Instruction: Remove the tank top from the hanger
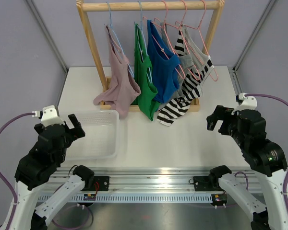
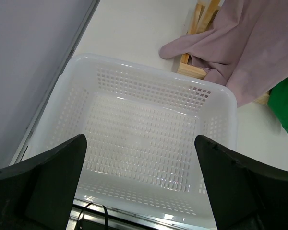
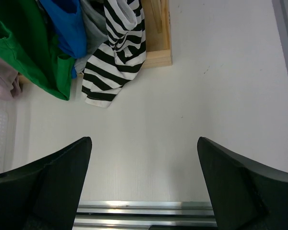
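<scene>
Several tank tops hang on wire hangers from a wooden rack [image 1: 149,5]: a mauve one [image 1: 117,84], a green one [image 1: 145,81], a blue one [image 1: 164,67], a grey one [image 1: 187,60] and a black-and-white striped one [image 1: 185,98]. Their hems reach the rack's base. My left gripper [image 1: 73,127] is open and empty above the white basket [image 2: 153,72]; the mauve top [image 2: 249,48] lies beyond it. My right gripper [image 1: 216,119] is open and empty over the bare table, short of the striped top [image 3: 113,57] and the green top [image 3: 33,52].
The white perforated basket [image 1: 110,139] stands at the front left of the table and holds nothing. The rack's wooden base [image 3: 158,52] lies on the table behind it. A metal rail [image 1: 153,179] runs along the near edge. Grey walls enclose the table.
</scene>
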You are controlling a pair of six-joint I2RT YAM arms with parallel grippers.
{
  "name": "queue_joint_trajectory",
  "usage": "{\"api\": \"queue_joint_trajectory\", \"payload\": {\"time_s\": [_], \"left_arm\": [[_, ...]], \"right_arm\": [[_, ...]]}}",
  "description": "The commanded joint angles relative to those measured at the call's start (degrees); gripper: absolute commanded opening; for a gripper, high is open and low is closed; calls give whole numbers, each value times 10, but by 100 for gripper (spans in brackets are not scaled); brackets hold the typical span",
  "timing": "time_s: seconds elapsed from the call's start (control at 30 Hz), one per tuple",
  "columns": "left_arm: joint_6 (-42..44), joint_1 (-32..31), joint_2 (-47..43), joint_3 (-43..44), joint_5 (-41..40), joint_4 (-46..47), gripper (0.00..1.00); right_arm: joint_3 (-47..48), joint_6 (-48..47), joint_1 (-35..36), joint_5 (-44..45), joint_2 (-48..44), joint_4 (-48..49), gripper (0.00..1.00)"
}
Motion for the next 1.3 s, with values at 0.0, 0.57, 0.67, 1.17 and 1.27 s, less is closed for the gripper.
{"api": "queue_joint_trajectory", "payload": {"time_s": [0.0,0.57,0.67,1.17,1.27], "left_arm": [[-5,-2,-7,2,-8,23,99],[-17,-2,-19,16,63,24,99],[-22,-2,-16,12,82,28,99],[-25,-2,-7,-14,115,72,99],[-18,-2,-14,-39,110,101,99]], "right_arm": [[4,-2,4,-3,0,25,99],[121,74,5,-352,113,169,98],[183,93,4,-410,181,187,91],[686,8,199,-224,584,114,76],[767,-25,230,-183,657,119,74]]}}
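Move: The light-blue hanger with the pink tank top is some 36 cm to the right gripper's left, about 18 cm ahead and 15 cm higher. From that gripper, the green tank top hangs roughly 20 cm ahead and 27 cm left, and the blue one 22 cm ahead and 20 cm left, both near hand height. From the left gripper, the pink top's hanger is about 21 cm ahead, 19 cm right and 17 cm up. Swing the right gripper about 29 cm left, lifting it some 20 cm and reaching 12 cm forward once it is under way, to come close to the near lower corner of the pink top's light-blue hanger. Turn it roughly 45 degrees counter-clockwise and narrow its fingers by about a quarter. Ease the open left gripper about 4 cm right. ##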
